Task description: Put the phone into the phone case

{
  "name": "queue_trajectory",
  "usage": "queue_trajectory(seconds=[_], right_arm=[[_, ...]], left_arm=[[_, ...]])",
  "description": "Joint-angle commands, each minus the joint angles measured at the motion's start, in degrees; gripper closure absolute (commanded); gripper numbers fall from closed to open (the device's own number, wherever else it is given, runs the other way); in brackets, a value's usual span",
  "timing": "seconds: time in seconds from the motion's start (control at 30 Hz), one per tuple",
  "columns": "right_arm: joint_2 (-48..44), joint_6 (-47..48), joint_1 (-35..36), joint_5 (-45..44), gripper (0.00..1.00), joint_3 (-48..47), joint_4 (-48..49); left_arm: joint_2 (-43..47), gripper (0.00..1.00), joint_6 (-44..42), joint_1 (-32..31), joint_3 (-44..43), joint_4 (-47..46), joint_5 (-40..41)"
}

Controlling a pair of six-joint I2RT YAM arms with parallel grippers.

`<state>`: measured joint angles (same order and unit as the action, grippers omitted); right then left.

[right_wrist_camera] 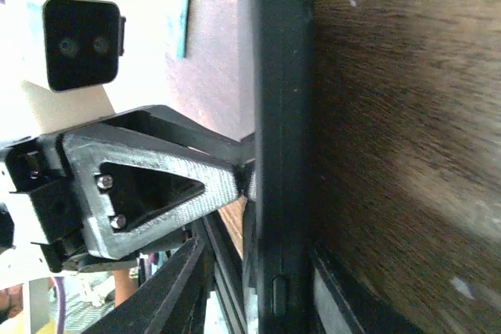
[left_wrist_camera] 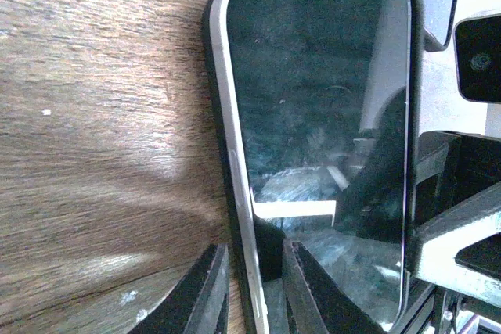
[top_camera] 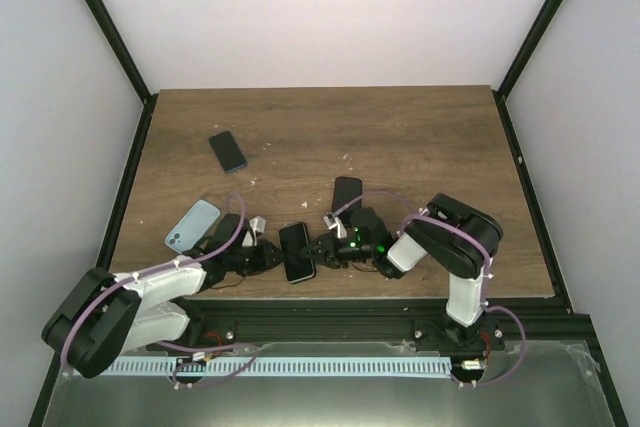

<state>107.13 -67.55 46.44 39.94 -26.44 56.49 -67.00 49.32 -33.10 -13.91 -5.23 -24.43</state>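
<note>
The phone (top_camera: 296,252) lies screen up near the table's front edge, between my two grippers. Its screen (left_wrist_camera: 321,99) sits inside the black phone case (left_wrist_camera: 211,52), and a silver side edge shows along the left. My left gripper (left_wrist_camera: 254,252) stands narrowly open astride that left edge, with one fingertip (left_wrist_camera: 301,271) over the screen and the other over the wood. From the right, my right gripper (right_wrist_camera: 258,249) reaches around the case (right_wrist_camera: 282,76), seen edge-on. One finger (right_wrist_camera: 340,295) lies against the case on the table side. The other finger stands a gap away.
A dark phone (top_camera: 227,151) lies at the back left. A light blue case (top_camera: 191,226) rests beside my left arm. A black phone-shaped item (top_camera: 346,192) lies behind the right gripper. White specks dot the wood. The metal rail (top_camera: 330,322) runs just in front.
</note>
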Motion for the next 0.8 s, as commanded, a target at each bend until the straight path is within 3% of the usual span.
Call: queue_trajectory(seconds=[0.0, 0.2, 0.5, 0.77], right_arm=[[-2.18, 3.16, 0.81, -1.29, 0.69, -1.60, -5.27], [-4.51, 3.41, 0.76, -1.39, 0.79, -0.29, -3.50], [-12.89, 3.46, -0.89, -1.21, 0.85, 2.88, -2.82], [-19.41, 0.51, -1.17, 0.29, 0.87, 4.82, 0.09]], left_arm=[[0.90, 0.77, -0.12, -0.20, 0.61, 1.99, -0.55], [3.02, 0.67, 2.46, -0.12, -1.35, 2.47, -6.07], [17.34, 0.40, 1.97, 2.09, -7.08, 12.08, -5.70], [26.37, 0.35, 2.04, 6.83, -9.66, 18.97, -7.50]])
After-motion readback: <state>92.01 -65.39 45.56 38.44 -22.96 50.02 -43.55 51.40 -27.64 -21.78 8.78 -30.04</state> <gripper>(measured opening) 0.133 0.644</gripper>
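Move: The phone in its black case lies between the hands. Its middle is about 4 cm right of the left hand and 1 cm ahead; from the right hand it is about 4 cm to the left and 1 cm back, both times about 1 cm lower. The other dark phone is some 9 cm right and 13 cm ahead of the right hand, about 4 cm down; the light-blue case is some 23 cm left and 8 cm ahead of the left hand, 2 cm down. The right hand, one finger above and one below the cased phone's right long edge, dips about 1 cm as the fingers close on it, then pinches and lifts it straight up, ending some 5 cm above its start with a slight drift to the right. Meanwhile the left hand opens its fingers wide at the left long edge, eases back about 1 cm, then comes free and rises quickly by about 12 cm above that side of the phone, its fingers tilting up towards level. ##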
